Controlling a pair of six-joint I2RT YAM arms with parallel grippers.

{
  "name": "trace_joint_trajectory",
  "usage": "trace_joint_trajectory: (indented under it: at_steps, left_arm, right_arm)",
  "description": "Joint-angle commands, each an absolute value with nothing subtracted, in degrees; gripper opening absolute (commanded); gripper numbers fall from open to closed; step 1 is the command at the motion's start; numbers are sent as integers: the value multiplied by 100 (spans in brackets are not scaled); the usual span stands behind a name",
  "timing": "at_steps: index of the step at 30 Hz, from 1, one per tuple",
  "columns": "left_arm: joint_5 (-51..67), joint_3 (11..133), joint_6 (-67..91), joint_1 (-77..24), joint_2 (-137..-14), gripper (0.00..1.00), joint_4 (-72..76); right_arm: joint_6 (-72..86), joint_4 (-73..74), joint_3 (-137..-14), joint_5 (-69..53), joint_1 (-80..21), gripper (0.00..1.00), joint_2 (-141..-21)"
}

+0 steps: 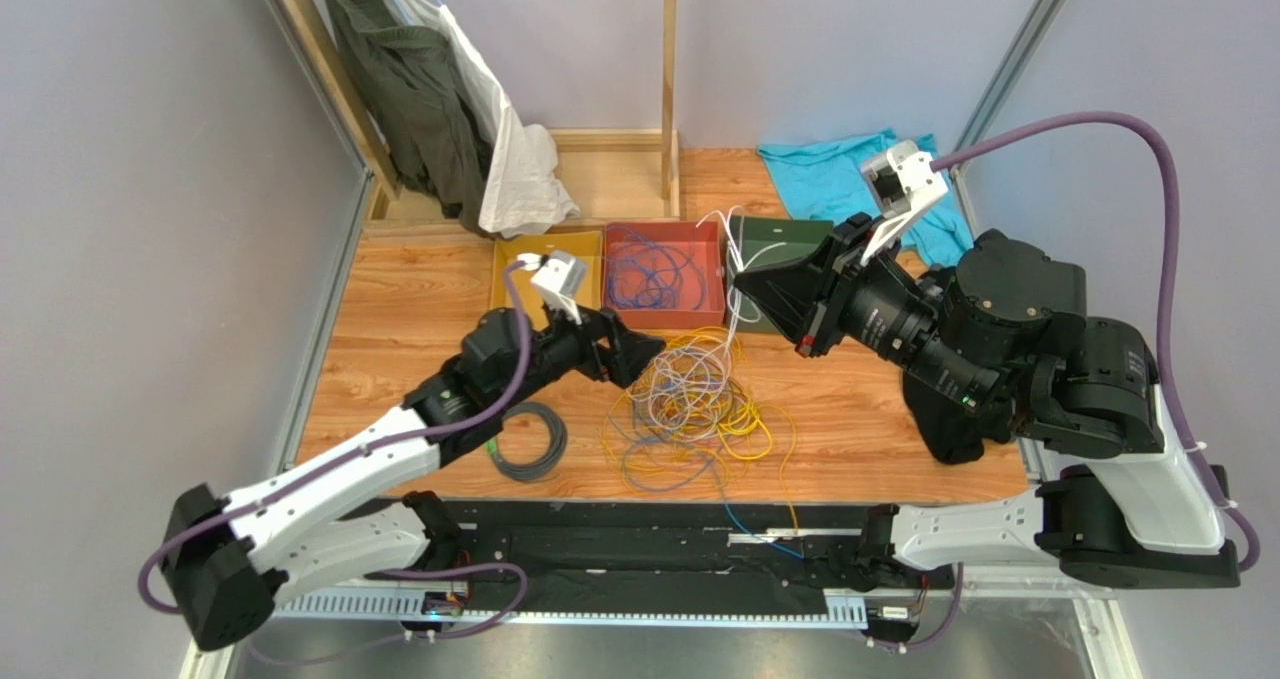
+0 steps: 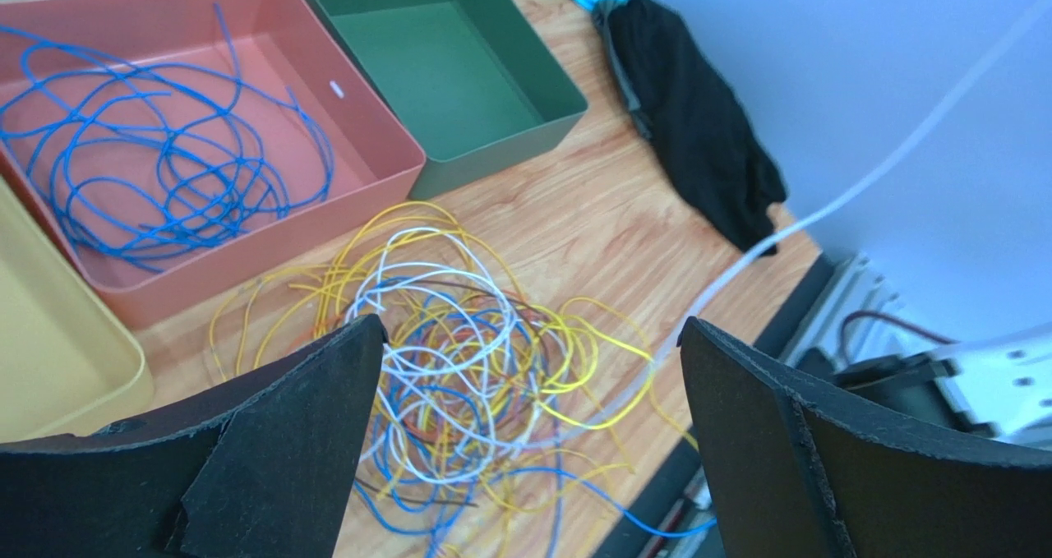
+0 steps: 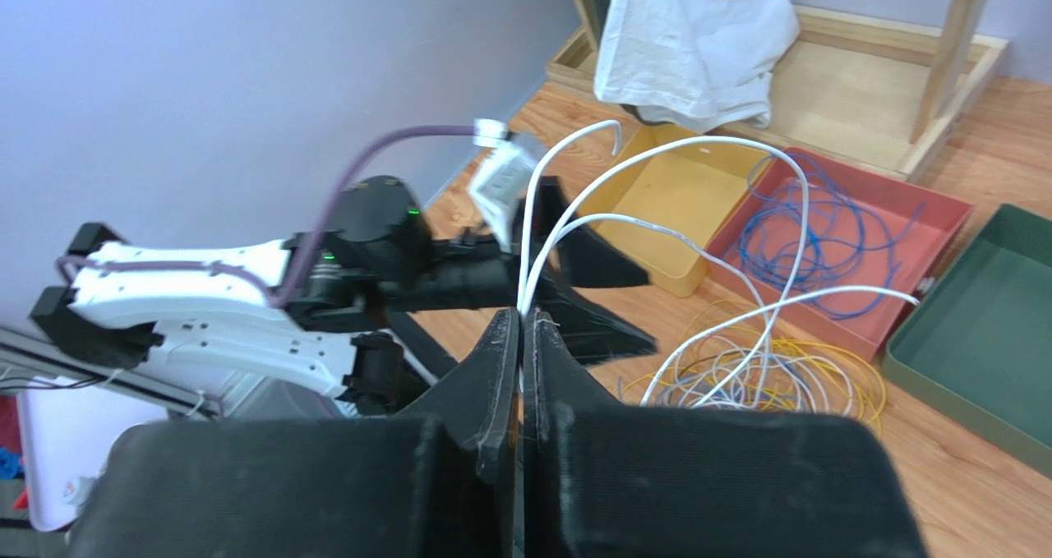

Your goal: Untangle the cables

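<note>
The cables lie as a loose tangle [image 1: 694, 402] of yellow, white and blue wires on the wooden table, in front of the trays. My left gripper [image 1: 643, 352] hovers at the tangle's left edge. In the left wrist view its fingers [image 2: 309, 423] stand wide apart over the tangle [image 2: 469, 349], holding nothing. My right gripper [image 1: 739, 286] is raised above the tangle's far side. It is shut on white cables [image 3: 692, 151], which arch up from its fingertips and fall back to the tangle [image 3: 766, 379].
Three trays stand behind the tangle: yellow [image 1: 519, 277], red [image 1: 706, 312] with blue cables in it [image 1: 654, 271], and an empty green one [image 2: 445, 65]. A grey coil [image 1: 529, 442] lies front left. A teal cloth [image 1: 842, 169] lies at the back right.
</note>
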State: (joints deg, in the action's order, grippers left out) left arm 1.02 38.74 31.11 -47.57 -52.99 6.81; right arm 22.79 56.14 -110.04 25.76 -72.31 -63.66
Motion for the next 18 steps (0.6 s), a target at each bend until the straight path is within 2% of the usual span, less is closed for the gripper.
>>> trace_joint_trajectory:
  at_steps: [1,9,14,18]
  left_arm:
    - [404,4148,2224,-4834,-5958,99,1950]
    - [1528,4140,2241,-4887,-6793,99,2996]
    - [1687,3842,2337,-4983,-6680,99,3199]
    - [1320,3551,2364,-4983,-6181,99,3042]
  right_arm:
    - [2487,5572,-11294,2092,-7260,0,-6390]
    - [2558,5660,-11417,2048,-7260,0,-6372]
    - [2593,5704,-11382,2083,-7260,0,-6320]
    - [2610,5678,-11312,2109,-7260,0,-6293]
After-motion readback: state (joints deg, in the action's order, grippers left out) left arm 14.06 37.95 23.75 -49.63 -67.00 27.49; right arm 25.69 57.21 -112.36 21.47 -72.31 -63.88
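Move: The strand of white cable stretched from the shut right fingers down to the pile passes the open left hand about 9 cm to its right and 2 cm back, at the left hand's height. From the left hand the cable pile lies some 5 cm ahead, 8 cm right and 24 cm down; the red bin about 23 cm ahead, 3 cm right and 22 cm down. From the right hand that strand is roughly 6 cm ahead, 1 cm left and 23 cm below. The right fingers keep their pinch on the white cable high over the table, easing back and up by a centimetre or so. The left hand, wide open, swings about 6 cm to the right towards the hanging strand, first dipping some 2.5 cm and edging forward, then drawing back and rising slightly, while its fingers turn about 15 degrees clockwise. No left-hand grip on the strand shows yet. ##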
